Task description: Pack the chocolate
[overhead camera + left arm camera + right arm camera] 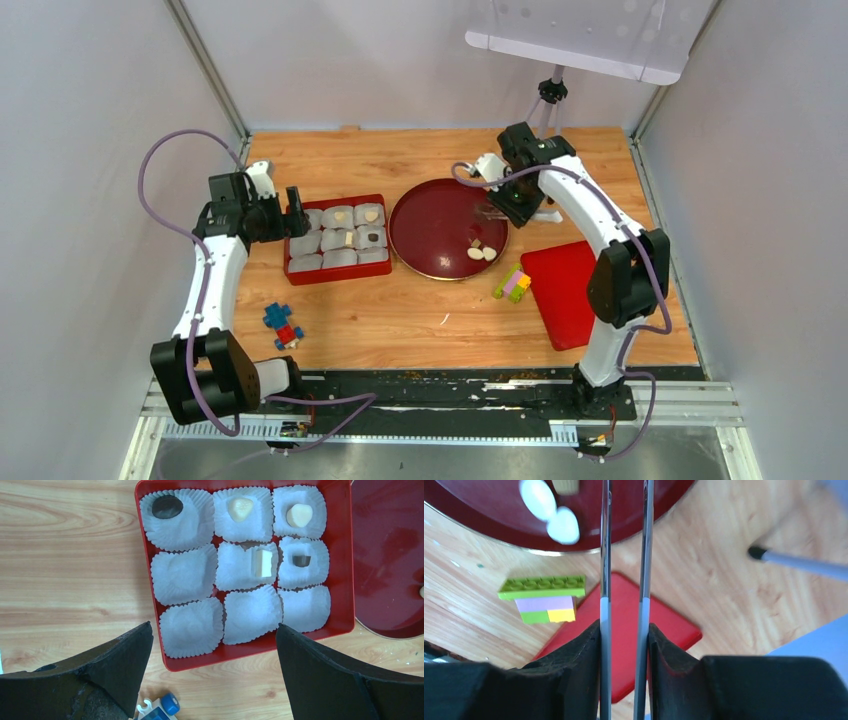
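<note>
The red box (340, 560) holds nine white paper cups. Five of them hold chocolate: a dark one (167, 506), two cream hearts (240, 508) (299, 515), a cream block (263, 563) and a dark lump (300, 560). Two pale ovals (563, 526) (539, 499) and a tan piece (566, 485) lie on the dark red plate (430, 215). My left gripper (214, 630) is open and empty, above the box's left edge. My right gripper (624, 627) is shut on metal tongs (605, 555) over the plate; the tong tips are out of view.
A red lid (562, 290) lies right of the plate, with green, pink and yellow toy blocks (512, 283) beside it. Blue and red toy blocks (282, 325) lie in front of the box. A tripod (548, 100) stands at the back right.
</note>
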Tool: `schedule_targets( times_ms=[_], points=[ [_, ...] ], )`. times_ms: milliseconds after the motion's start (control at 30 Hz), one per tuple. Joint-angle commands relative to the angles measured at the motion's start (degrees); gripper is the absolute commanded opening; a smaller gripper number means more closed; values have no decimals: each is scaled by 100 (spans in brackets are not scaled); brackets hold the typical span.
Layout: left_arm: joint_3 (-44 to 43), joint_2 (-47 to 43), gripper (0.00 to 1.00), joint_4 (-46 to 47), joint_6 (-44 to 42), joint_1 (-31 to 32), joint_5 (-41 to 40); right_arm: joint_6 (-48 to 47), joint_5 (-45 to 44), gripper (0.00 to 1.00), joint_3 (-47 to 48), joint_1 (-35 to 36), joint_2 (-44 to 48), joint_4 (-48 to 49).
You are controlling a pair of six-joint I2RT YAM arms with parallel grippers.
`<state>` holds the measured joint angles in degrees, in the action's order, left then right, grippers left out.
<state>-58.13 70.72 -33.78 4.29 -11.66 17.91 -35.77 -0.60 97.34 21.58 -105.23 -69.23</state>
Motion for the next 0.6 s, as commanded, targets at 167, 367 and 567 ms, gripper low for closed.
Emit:
schedule_targets(
  times_ms=[167,367,567],
  points=[
    [-269,-261,100,-64,-113,-47,-104,-20,943,7,1696,1091,-275,382],
    [-384,-353,100,-162,-184,-102,-263,13,1377,7,2811,1887,-1040,416],
    [-665,-497,100,-499,-234,-164,-603,69,1522,7,3741,2491,-1876,550]
  ],
)
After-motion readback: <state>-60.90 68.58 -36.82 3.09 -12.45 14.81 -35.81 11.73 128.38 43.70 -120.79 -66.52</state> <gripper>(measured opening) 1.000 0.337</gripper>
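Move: The right hand grips the tongs; the middle of the red box lies about 40 cm to its left, a couple of centimetres nearer the base and some 12 cm lower. The dark red tray's middle is roughly 15 cm left and 3 cm back, and the two white chocolates about 7 cm left and 8 cm back, both 12 cm or so down. From the left hand the box's middle is some 10 cm right, 1 cm ahead and 14 cm below. The right hand sweeps the held tongs about 24 cm left over the tray towards the box, turning counter-clockwise. ##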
